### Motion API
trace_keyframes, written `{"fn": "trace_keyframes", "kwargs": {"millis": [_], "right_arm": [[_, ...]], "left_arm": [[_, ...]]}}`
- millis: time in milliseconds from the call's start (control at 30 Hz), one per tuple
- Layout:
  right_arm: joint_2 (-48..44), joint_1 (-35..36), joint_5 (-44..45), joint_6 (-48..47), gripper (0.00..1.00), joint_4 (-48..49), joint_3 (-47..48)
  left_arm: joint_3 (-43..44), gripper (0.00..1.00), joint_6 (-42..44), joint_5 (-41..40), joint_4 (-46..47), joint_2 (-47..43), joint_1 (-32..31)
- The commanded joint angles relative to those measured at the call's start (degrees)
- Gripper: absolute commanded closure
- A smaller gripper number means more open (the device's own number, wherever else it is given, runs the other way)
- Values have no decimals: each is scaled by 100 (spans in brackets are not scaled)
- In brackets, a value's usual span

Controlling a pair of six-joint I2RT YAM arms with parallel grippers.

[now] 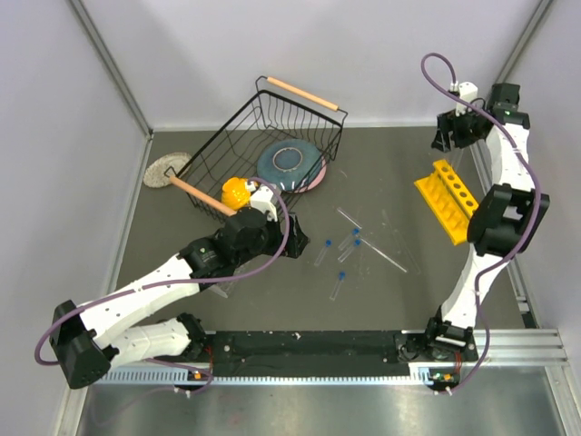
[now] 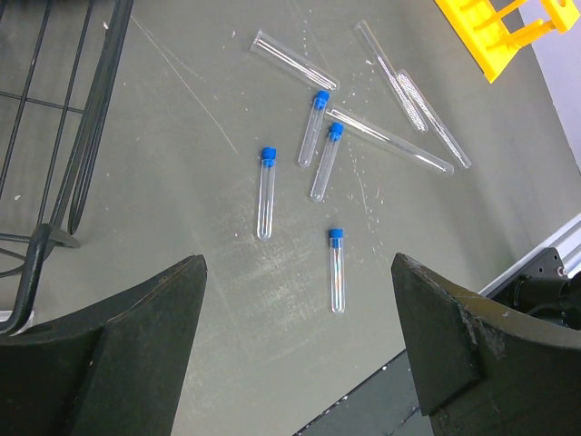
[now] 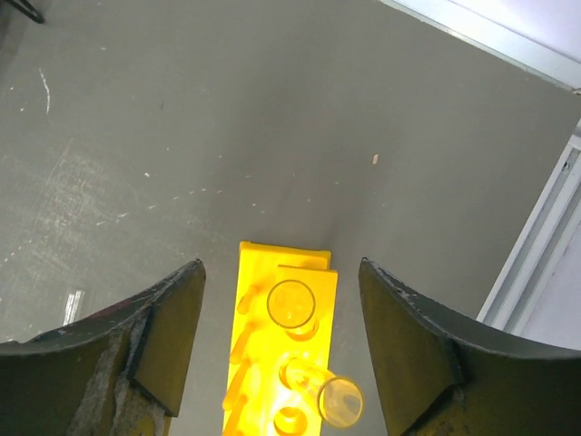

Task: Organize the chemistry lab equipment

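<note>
Several small clear tubes with blue caps (image 2: 265,193) lie loose on the grey table, and one (image 2: 337,270) is nearest my left gripper (image 2: 298,262). That gripper hovers open above bare table just short of them, holding nothing. Beyond them, long clear tubes (image 2: 388,141) lie crossed. In the top view the same cluster (image 1: 349,243) sits mid-table, right of my left gripper (image 1: 292,245). The yellow holed rack (image 1: 447,200) stands at the right. My right gripper (image 3: 280,264) hangs open over the rack's far end (image 3: 272,272), empty. Two clear tubes (image 3: 291,304) stand in its holes, and the nearer one (image 3: 339,400) leans.
A black wire basket (image 1: 263,136) with wooden handles stands at the back left, holding a blue plate (image 1: 289,163). An orange bowl (image 1: 234,192) sits by its near handle. A round woven disc (image 1: 165,169) lies left of it. The basket's wire (image 2: 64,118) is close on my left gripper's left.
</note>
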Motion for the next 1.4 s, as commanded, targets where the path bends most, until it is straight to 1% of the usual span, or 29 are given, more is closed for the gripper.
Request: {"fn": "trace_keyframes", "kwargs": {"millis": [0, 67, 100, 133, 167, 267, 500, 667, 800, 1233, 1367], "right_arm": [[94, 46, 162, -186, 35, -78, 450], [147, 63, 154, -221, 39, -86, 468], [155, 72, 145, -230, 45, -95, 468], [173, 81, 127, -239, 47, -95, 468], [173, 81, 118, -256, 53, -86, 468], [182, 90, 66, -256, 63, -95, 468], [94, 90, -57, -283, 77, -69, 459], [15, 90, -189, -318, 81, 36, 372], [-169, 63, -277, -230, 83, 352, 143], [-899, -95, -629, 156, 84, 1697, -1183], [-1048, -183, -751, 332, 84, 2022, -1447]], "left_arm": [[86, 11, 45, 45, 124, 22, 29], [68, 12, 36, 36, 116, 22, 29], [60, 11, 27, 54, 116, 22, 29], [60, 11, 18, 45, 116, 22, 29], [60, 11, 18, 54, 124, 22, 29], [77, 11, 10, 63, 124, 30, 29], [103, 11, 36, 80, 124, 92, 29], [130, 11, 36, 98, 116, 92, 29], [147, 11, 36, 98, 98, 110, 29], [288, 11, 89, 177, 98, 259, 29], [279, 11, 80, 203, 107, 259, 29]]}}
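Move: The test tube standing in the yellow rack's far-end hole is right at the right hand: its mouth is between the open fingers, its middle about 6 cm below them and otherwise level with them. A second tube leans in the next hole, about 4 cm back and 3 cm to the right; the rack's middle is some 9 cm back, 2 cm right and 10 cm below. From the left hand, the far-end tube is roughly 27 cm ahead and 35 cm right. The right hand stays at the rack's far end, shifting only about half a centimetre while its fingers close from well open to a narrow gap and pinch the far-end tube near its mouth. Keeping that grip, with the gripper's effort rising, it edges barely forward and back again as the wrist tips the fingertips up about 5 degrees, the hand ending nearly where it began. ##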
